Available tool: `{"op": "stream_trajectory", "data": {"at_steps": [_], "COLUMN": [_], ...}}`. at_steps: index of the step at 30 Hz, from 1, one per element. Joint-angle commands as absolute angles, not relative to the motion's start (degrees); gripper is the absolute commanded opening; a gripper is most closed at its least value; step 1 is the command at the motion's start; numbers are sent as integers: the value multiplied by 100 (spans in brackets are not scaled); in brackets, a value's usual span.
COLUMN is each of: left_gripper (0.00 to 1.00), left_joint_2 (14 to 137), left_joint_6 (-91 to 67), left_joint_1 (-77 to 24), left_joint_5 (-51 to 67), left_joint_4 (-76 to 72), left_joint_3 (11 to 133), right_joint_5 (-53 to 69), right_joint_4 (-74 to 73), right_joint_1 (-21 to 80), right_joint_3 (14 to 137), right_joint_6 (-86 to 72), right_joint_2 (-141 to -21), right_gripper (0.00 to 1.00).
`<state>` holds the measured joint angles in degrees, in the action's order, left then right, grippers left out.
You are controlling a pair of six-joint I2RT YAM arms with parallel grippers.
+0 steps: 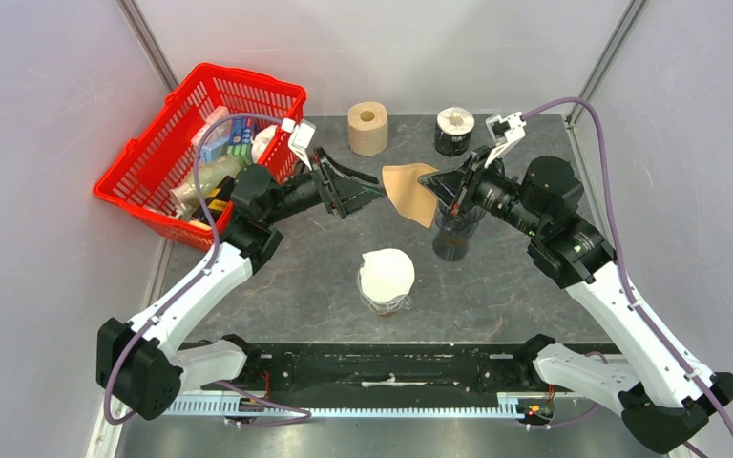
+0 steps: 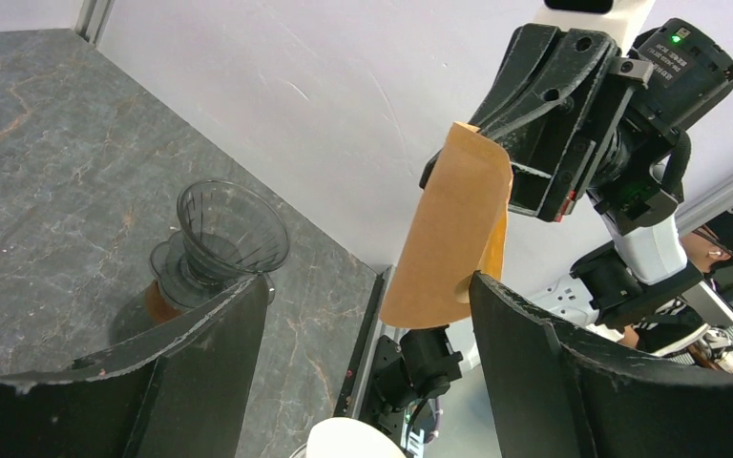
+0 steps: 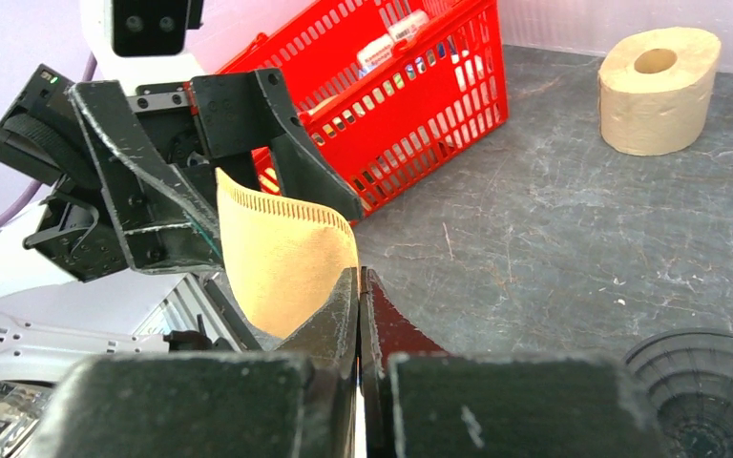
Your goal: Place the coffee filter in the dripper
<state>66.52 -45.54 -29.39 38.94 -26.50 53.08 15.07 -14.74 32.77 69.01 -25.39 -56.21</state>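
A brown paper coffee filter [image 1: 408, 191] hangs in the air over the middle of the table. My right gripper [image 1: 436, 183] is shut on its right edge; the pinch shows in the right wrist view [image 3: 358, 281], with the filter [image 3: 282, 253] standing up from the tips. My left gripper [image 1: 370, 194] faces it from the left, open, and the filter's [image 2: 449, 248] free edge reaches its fingertips [image 2: 482, 291] without being pinched. The dark see-through dripper [image 1: 456, 229] sits on a brown-necked vessel just below the right gripper, also seen as a cone [image 2: 224, 234].
A red basket [image 1: 200, 143] of groceries stands at the back left. A beige paper roll [image 1: 367, 129] and a black roll [image 1: 455, 132] stand at the back edge. A glass holder with a white filter [image 1: 387, 277] sits near the front middle.
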Motion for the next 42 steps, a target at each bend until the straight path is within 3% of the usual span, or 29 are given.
{"op": "stream_trajectory", "data": {"at_steps": [1,12,18,27,34,42], "left_gripper": [84,84,66,64,53,54], "left_joint_2": [6490,6793,6789,6949,7139,6575], "left_joint_6": [-4518,-4603,-4941,-5189,-5300,-4512], "left_joint_1": [-2953,-2963,-2962,-2964,-2986,-2963], "left_joint_5": [3781,3797,4199,4474,4728,4322], "left_joint_4": [-2668,-2568,-3341,-3643,-3762,-3106], "left_joint_3": [5438,5634,5452,5479,5568,5222], "right_joint_5": [1307,1626,1277,1213,1259,1496], "right_joint_4": [-1346,-1094,-1216,-1286,-1264,-1433], "right_joint_1": [3278,3278,3278,3274,3278,3283], "right_joint_3": [6888,6862,6825,6807,6799,6885], "right_joint_6": [-2474,-2610,-2584,-2591,-2610,-2547], "right_joint_2": [-5562,-5747,-5776,-5774,-5759,-5605], "right_gripper": [0,0,0,0,0,0]}}
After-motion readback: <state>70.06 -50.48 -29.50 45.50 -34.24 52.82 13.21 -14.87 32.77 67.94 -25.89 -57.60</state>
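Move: The brown coffee filter, already pinched by the right fingers, has its middle about 5 cm to the right of the open left hand, some 2 cm back and level in height. Seen from the right hand, that middle lies roughly 2 cm to its left, 2 cm back and 3 cm lower. The white-filter dripper stands some 12 cm back from the left hand, 1 cm to its right and 22 below; the dark dripper, about 1 cm ahead, 17 to the right and 23 below. Hovering at the filter's free edge, the left hand bobs up and back by about 2 cm, then sinks and edges right, turning some 7 degrees clockwise and narrowing its fingers from wide to half open around that edge. The right hand keeps its pinch and carries the filter about 1 cm forward and 1.5 cm down, so that the edge comes close to the forward left finger. ##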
